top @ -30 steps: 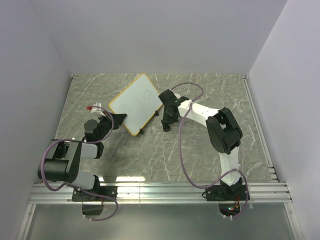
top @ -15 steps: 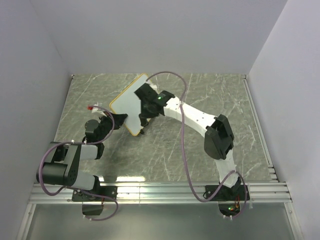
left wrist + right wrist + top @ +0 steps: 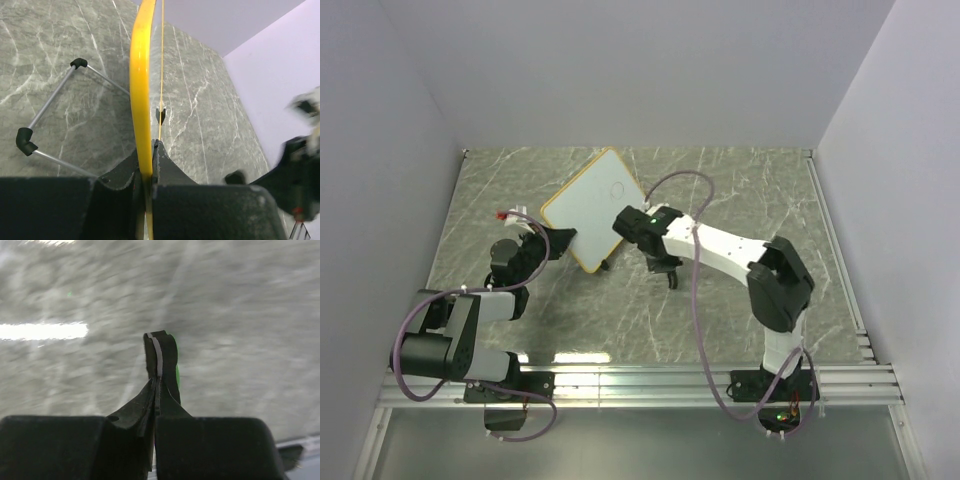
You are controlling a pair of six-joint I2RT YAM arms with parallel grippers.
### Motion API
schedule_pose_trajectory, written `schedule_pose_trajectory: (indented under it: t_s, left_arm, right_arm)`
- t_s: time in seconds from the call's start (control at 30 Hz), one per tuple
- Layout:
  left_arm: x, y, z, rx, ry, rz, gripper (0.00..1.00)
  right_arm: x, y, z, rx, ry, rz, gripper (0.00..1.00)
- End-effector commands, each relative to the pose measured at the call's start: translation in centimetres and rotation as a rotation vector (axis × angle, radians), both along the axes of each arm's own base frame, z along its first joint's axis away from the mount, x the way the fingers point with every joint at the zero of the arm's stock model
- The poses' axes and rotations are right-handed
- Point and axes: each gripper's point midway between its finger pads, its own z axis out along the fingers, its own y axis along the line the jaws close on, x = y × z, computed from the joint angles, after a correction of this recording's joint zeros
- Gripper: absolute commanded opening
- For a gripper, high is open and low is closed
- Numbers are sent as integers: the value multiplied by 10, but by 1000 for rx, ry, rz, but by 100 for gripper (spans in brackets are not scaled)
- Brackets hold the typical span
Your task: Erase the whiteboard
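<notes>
The whiteboard, white with a yellow frame, stands tilted at the table's back left, with a faint circle drawn on its face. My left gripper is shut on its near-left edge; in the left wrist view the yellow frame runs between the left gripper's jaws. The board's wire stand with black feet shows behind it. My right gripper is over the table just right of the board's near corner, off the board. In the blurred right wrist view the right gripper is shut on a thin dark eraser with a green edge.
Grey walls close in the marble table at the left, back and right. A metal rail runs along the near edge by the arm bases. The right arm's purple cable loops over the table's middle.
Half a second ago the right gripper was over the whiteboard's face; it has since pulled back to the near right, off the board. The left gripper and board hold still.
</notes>
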Motion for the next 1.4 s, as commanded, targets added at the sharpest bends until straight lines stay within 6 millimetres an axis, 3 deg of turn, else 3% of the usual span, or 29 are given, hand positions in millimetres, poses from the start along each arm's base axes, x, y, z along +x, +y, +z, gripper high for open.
schedule_pose_trajectory:
  t_s: [0.0,0.1,0.17,0.33,0.43,0.5,0.63,0.73,1.0,1.07,1.13,1.17,1.2,1.27,1.3,1.37]
  left_arm:
    - [-13,-8,-23,62,49,-60,1]
    - [-14,-10,-22,58,47,-67,1]
    - [-15,-12,-23,56,52,-75,1]
    - [-15,-14,-21,62,48,-80,1]
    - [-16,-15,-19,61,45,-83,1]
    - [-16,-16,-18,66,43,-83,1]
    - [-17,-16,-18,70,46,-84,1]
    - [-17,-17,-17,71,40,-84,1]
    - [-18,-19,-17,72,39,-88,1]
    - [-18,-19,-17,72,39,-88,1]
    - [-18,-19,-16,72,38,-88,1]
    - [-18,-19,-16,71,39,-90,1]
    - [-18,-19,-16,69,36,-90,1]
    - [-18,-20,-17,66,38,-92,1]
    - [-19,-20,-17,65,40,-94,1]
    - [-19,-21,-17,62,37,-96,1]
  right_arm:
    - [10,-50,56,-163,-175,-48,0]
    - [7,-56,49,-202,-162,-57,0]
    - [6,-51,32,-220,-130,-56,0]
    - [7,-17,-25,-207,-41,-20,0]
    - [11,2,-43,-190,-5,-27,0]
    - [14,18,-44,-155,-10,-24,2]
    - [16,33,-36,-110,-18,-14,41]
    - [16,39,-27,-76,-27,-5,54]
    - [4,28,18,65,-70,-64,65]
    - [-10,17,8,96,-21,-107,66]
    - [-12,12,14,167,-30,-149,66]
    - [-21,2,3,169,-8,-188,67]
    - [-20,7,6,237,-8,-205,67]
    - [-28,2,-9,271,30,-249,70]
    - [-28,14,-10,336,49,-252,73]
    - [-28,18,-19,374,73,-289,89]
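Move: The right hand, some 6 cm up, still pinches the eraser; the bare table spot it is taken to lies almost below, about 1 cm back, 2 cm to its left and 6 cm down. The whiteboard's middle is some 16 cm ahead, 19 cm left and roughly 3 cm higher, with the black clip on its near edge about 2 cm ahead and 16 cm left. From the left hand, pinching the board, that spot lies around 12 cm back, 24 cm right and 12 cm down. The right hand first lifts the pinched eraser about 4 cm while swinging as far to the right, then dips some 9 cm towards the bare table, coming back leftward, and opens its fingers at the bottom to let go of the eraser. Still opening, it slides a little farther left, rises about 5 cm and draws back some 4 cm and to the right, the wrist turning clockwise and the hand ending wide open above the eraser, while the left hand keeps its pinch on the whiteboard's edge and eases about 1 cm to the right. ##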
